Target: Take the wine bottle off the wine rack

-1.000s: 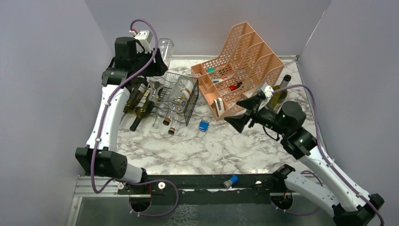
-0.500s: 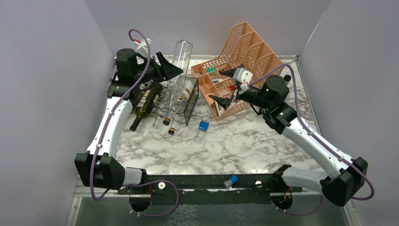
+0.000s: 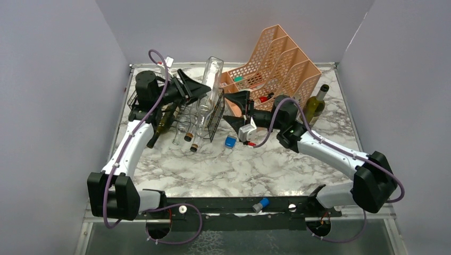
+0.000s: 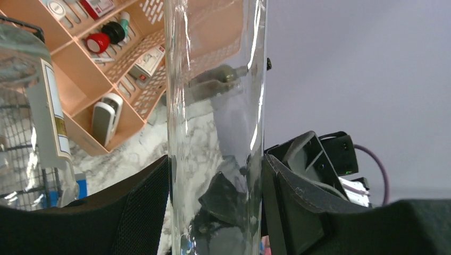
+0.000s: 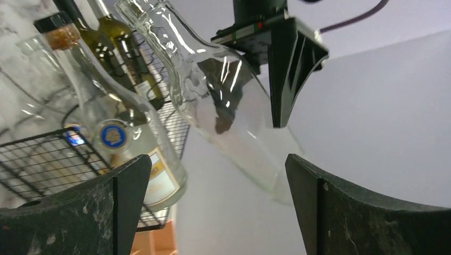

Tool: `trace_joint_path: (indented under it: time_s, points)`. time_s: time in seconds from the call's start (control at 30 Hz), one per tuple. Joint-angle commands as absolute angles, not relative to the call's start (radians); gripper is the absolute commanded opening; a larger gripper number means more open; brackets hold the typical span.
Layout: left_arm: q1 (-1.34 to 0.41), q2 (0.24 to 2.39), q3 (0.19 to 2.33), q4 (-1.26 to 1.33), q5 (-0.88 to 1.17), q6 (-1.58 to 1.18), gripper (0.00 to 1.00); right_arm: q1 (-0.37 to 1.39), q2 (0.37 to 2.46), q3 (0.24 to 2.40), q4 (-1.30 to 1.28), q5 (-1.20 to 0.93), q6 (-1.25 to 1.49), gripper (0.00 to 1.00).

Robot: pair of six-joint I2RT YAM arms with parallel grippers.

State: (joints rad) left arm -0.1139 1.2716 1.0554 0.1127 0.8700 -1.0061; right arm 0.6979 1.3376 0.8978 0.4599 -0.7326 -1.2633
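Note:
A clear glass wine bottle (image 3: 210, 85) hangs tilted above the right end of the black wire wine rack (image 3: 214, 118), base up and neck slanting down toward the rack. My left gripper (image 3: 204, 88) is shut on its body. In the left wrist view the glass (image 4: 215, 106) fills the gap between both black pads (image 4: 141, 207). My right gripper (image 3: 226, 108) is open just right of the rack, pointing at the bottle. Its wrist view shows the bottle (image 5: 228, 101) ahead of its wide-apart fingers (image 5: 125, 186), with nothing between them.
Several bottles still lie in the rack: dark green ones (image 3: 165, 119) and a clear labelled one (image 5: 125, 141). A peach perforated organizer (image 3: 276, 64) stands at the back right, with a green bottle (image 3: 315, 103) upright beside it. A small blue object (image 3: 230, 141) lies on the marble.
My left gripper carried the clear bottle right and toward the front, to the rack's right end. My right arm swung left from beside the green bottle to just right of the rack, jaws staying open.

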Motion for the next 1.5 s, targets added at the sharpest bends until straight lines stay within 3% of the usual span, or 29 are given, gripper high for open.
trace_joint_path:
  time_s: [0.0,0.23,0.7,0.93,1.13,1.47]
  points:
    - [-0.123,1.22,1.023,0.292,0.922,-1.193,0.38,0.73,1.377,0.871,0.675,-0.685,-1.534,1.0]
    - [-0.128,1.215,0.995,0.307,0.925,-1.291,0.38,0.769,1.474,0.877,0.766,-0.626,-1.691,1.0]
    - [-0.14,1.223,0.988,0.31,0.942,-1.368,0.37,0.814,1.646,0.891,1.187,-0.622,-1.558,1.0]
    - [-0.146,1.225,0.974,0.308,0.946,-1.377,0.34,0.814,1.651,0.915,1.194,-0.614,-1.532,0.98]
    - [-0.15,1.227,0.965,0.307,0.939,-1.38,0.34,0.818,1.638,0.936,1.113,-0.656,-1.531,0.91]
    - [-0.156,1.22,0.947,0.305,0.938,-1.389,0.34,0.828,1.641,0.954,1.089,-0.675,-1.511,0.61]
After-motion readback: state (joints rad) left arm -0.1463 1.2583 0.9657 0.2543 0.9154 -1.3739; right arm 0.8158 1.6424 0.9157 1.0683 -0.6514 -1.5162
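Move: Just off the right fingertips, the clear wine bottle held in the left hand has its middle about 6 cm left and 3 cm ahead, roughly level, neck towards the robot. On the rack, a labelled bottle lies about 10 cm ahead and 8 cm left, some 18 cm lower. The blue box is almost under the right hand, 30 cm down and 2 cm right. From the left hand, the open right gripper waits about 5 cm back and 5 cm right, 2 cm lower. Sliding left about 6 cm and rising a little over 2, the right hand brings its wide-open fingers around the bottle's shoulder, rolling nearly 30 degrees to line up with it, then starts closing on the glass beside the left grip. The left hand keeps hold of the body, easing 2 cm back and slightly right while tilting the bottle closer to level. ##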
